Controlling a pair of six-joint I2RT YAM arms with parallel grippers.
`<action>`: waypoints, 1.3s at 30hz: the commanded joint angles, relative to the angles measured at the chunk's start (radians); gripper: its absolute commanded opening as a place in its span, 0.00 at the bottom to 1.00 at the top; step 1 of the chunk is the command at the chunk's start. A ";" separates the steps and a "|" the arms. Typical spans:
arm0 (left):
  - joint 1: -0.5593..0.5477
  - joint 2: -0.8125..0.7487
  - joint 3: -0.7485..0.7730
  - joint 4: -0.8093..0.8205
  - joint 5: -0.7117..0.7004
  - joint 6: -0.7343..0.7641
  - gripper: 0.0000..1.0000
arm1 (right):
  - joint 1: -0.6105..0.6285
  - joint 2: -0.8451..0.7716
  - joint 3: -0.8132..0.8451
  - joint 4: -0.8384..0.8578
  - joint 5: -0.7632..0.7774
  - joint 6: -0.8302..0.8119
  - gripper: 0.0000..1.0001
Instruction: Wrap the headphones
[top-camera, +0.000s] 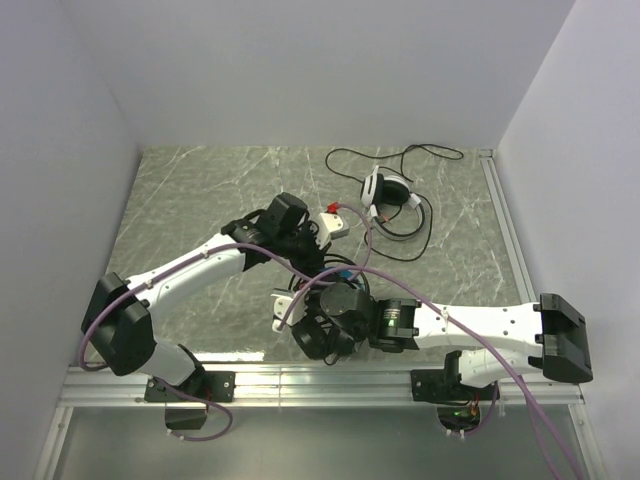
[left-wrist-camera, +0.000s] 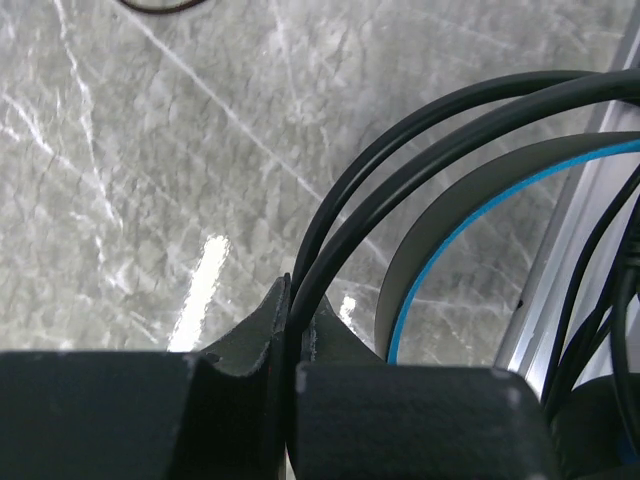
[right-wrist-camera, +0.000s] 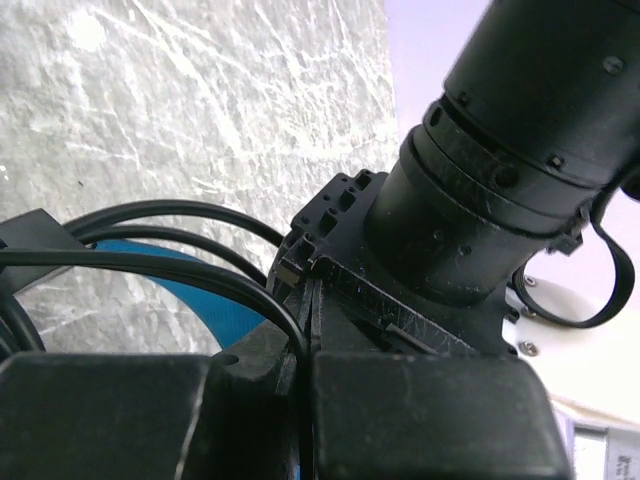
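Observation:
The black headphones with a blue headband (top-camera: 344, 272) hang between both arms above the middle of the table's near edge. My left gripper (left-wrist-camera: 295, 305) is shut on their thin black cable (left-wrist-camera: 400, 140), which loops up and to the right beside the blue-edged headband (left-wrist-camera: 425, 260). My right gripper (right-wrist-camera: 308, 305) is also shut on a black cable (right-wrist-camera: 180, 265), with the blue headband (right-wrist-camera: 190, 295) just to its left. From above, the left gripper (top-camera: 318, 260) and right gripper (top-camera: 318, 300) sit close together. The white headphones (top-camera: 386, 190) lie at the back right, their cable (top-camera: 400, 152) spread loose.
The left arm's black wrist (right-wrist-camera: 500, 170) looms close over the right gripper. An aluminium rail (top-camera: 320, 378) runs along the near edge of the marble table (top-camera: 200, 200), and another (top-camera: 500, 220) along its right side. White walls enclose the table.

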 joint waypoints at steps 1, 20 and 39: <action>-0.018 -0.045 0.001 0.201 0.138 -0.060 0.00 | 0.032 -0.047 0.034 0.255 -0.187 0.026 0.00; -0.024 -0.180 -0.068 0.276 -0.086 -0.091 0.00 | -0.049 -0.109 -0.046 0.318 -0.126 0.313 0.00; -0.024 -0.166 -0.033 0.238 -0.218 -0.137 0.00 | -0.161 -0.196 -0.097 0.186 0.018 0.522 0.00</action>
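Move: The left fingers already hold the headphones' band and cable loops; the right fingers already pinch cable. The band's middle is about 4 cm ahead of the right hand, 3 cm to its right and 4 cm below; the ear cups hang some 10 cm back, 4 cm right and 7 cm below. From the left hand, the band is about 2 cm back, 3 cm right, 3 cm below. Both hands rise, the left about 5 cm; the right keeps pinching cable, rolling 30 degrees, then shifting right. ##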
